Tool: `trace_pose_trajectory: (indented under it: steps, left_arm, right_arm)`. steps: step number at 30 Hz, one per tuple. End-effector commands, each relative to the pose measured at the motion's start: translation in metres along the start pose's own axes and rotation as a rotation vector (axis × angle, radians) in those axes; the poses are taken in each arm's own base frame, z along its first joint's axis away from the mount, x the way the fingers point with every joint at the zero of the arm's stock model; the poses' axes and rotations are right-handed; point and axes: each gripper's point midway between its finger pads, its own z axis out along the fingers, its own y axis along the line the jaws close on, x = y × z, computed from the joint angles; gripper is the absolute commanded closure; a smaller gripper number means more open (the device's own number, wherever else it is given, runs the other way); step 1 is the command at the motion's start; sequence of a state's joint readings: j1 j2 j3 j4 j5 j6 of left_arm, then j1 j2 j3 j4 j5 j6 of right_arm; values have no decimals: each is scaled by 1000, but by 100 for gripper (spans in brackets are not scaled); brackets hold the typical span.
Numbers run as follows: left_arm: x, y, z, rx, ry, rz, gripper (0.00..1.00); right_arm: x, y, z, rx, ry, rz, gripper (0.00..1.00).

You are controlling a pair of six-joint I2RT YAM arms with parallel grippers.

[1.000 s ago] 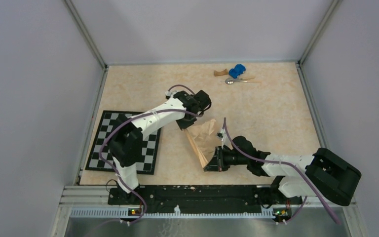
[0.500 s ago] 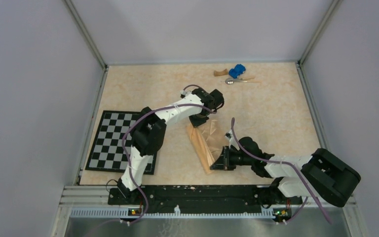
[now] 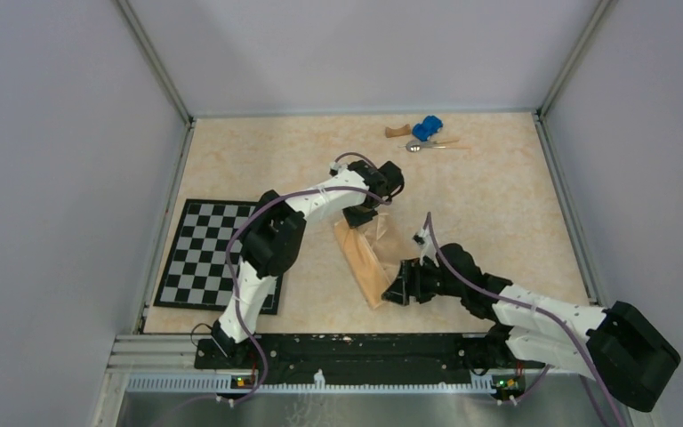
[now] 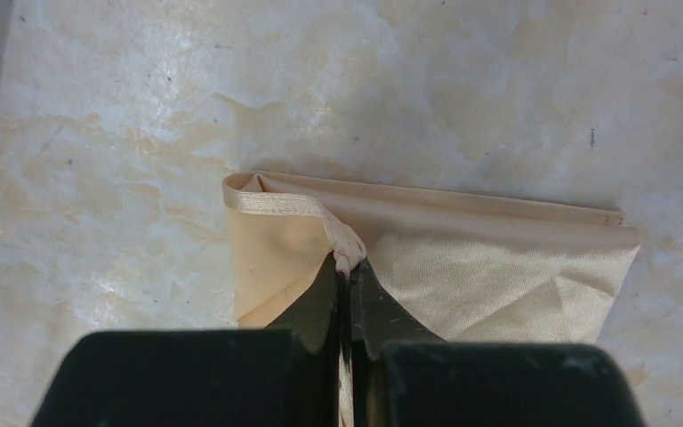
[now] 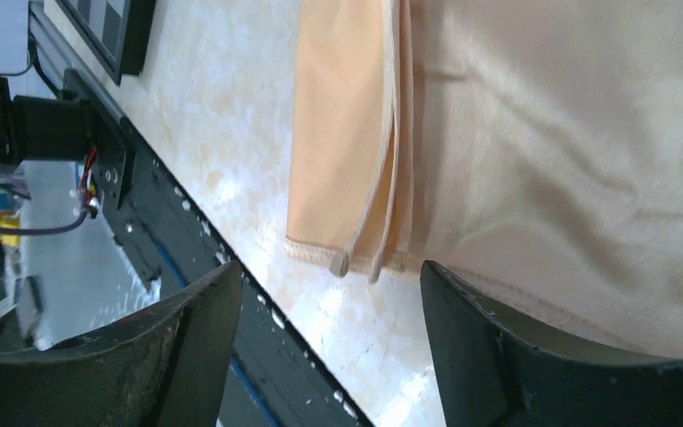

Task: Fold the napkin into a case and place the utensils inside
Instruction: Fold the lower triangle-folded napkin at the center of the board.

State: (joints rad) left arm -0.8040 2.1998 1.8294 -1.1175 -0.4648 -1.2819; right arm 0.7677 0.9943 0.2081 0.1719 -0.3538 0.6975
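The peach-orange napkin (image 3: 372, 253) lies folded in a rough layered strip in the middle of the table. My left gripper (image 3: 361, 215) is at its far end, shut on a bunched hem corner (image 4: 347, 251) of the napkin (image 4: 480, 262). At the near end my right gripper (image 3: 398, 290) is open. Its fingers (image 5: 462, 311) stand wide apart just off the napkin's (image 5: 542, 133) hemmed edge, with nothing between them. The utensils (image 3: 422, 145) lie shiny at the far side of the table.
A blue toy car (image 3: 427, 127) and a brown wooden block (image 3: 397, 132) sit beside the utensils at the back. The checkerboard mat (image 3: 197, 253) lies at the left, partly under the left arm. The black base rail (image 3: 347, 349) runs along the near edge.
The left gripper carried the napkin's far corner to the right, and the cloth folded into a narrower strip. The right gripper has opened and let go of the near end.
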Motion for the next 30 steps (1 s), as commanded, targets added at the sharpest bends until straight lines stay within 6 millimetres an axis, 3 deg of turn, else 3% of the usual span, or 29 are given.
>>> trace_pose_trajectory:
  steps: [1, 8, 14, 16, 19, 20, 22, 25, 28, 30]
  left_arm:
    - [-10, -10, -3, 41, -27, -2, 100]
    - [-7, -14, 0, 57, -18, 3, 100]
    - [-5, -17, 4, 64, -2, -8, 100]
    - [-6, -21, 3, 84, 4, -1, 89]
    - [-11, -32, -9, 156, 15, 26, 74]
    - [-10, -34, -14, 188, 25, 42, 69]
    - [-17, -50, -33, 343, 22, 61, 60]
    - [-32, -56, -73, 583, -6, 61, 32]
    - [-50, -43, -111, 760, -57, 78, 9]
    - [-63, -23, -130, 844, -91, 104, 4]
  right_arm:
    - [-40, 3, -4, 57, -124, -142, 27]
    - [-55, -2, 13, 94, -146, -141, 31]
    - [-54, -7, 26, 126, -145, -145, 47]
    - [-51, -10, 26, 153, -150, -138, 58]
    - [-48, -20, 23, 205, -169, -106, 86]
    - [-48, -23, 22, 214, -176, -95, 90]
    - [-47, -27, 20, 232, -185, -77, 93]
    - [-48, -34, 17, 270, -205, -53, 98]
    - [-49, -35, 15, 286, -203, -55, 98]
    - [-51, -29, 14, 273, -194, -64, 95]
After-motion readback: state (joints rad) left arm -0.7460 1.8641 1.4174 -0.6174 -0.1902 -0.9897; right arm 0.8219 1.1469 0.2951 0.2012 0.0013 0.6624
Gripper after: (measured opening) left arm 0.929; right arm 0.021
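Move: The left fingers are shut on the far end of the napkin's flap edge, right at their tips; the napkin's far-left corner is about 4 cm left and 1 cm ahead, its far-right corner roughly 8 cm right and 1 cm ahead. From the open right hand, the near stretch of that flap edge lies some 5 cm straight ahead and 2 cm below, and the napkin's near-left corner about 4 cm left, 1 cm back and 2 cm below. The right hand hops forward about 5 cm from the near end of the flap edge, rising a centimetre and then sinking some 2.5 cm while its fingers shut, so that the tips come down on the cloth just right of the edge, the wrist turning clockwise. The left hand first eases its pinched end of the edge a centimetre or so forward and to the right near table height, then opens wide and lets go, pulling back 2 cm and lifting 4 cm off the napkin as it rolls and turns clockwise. ##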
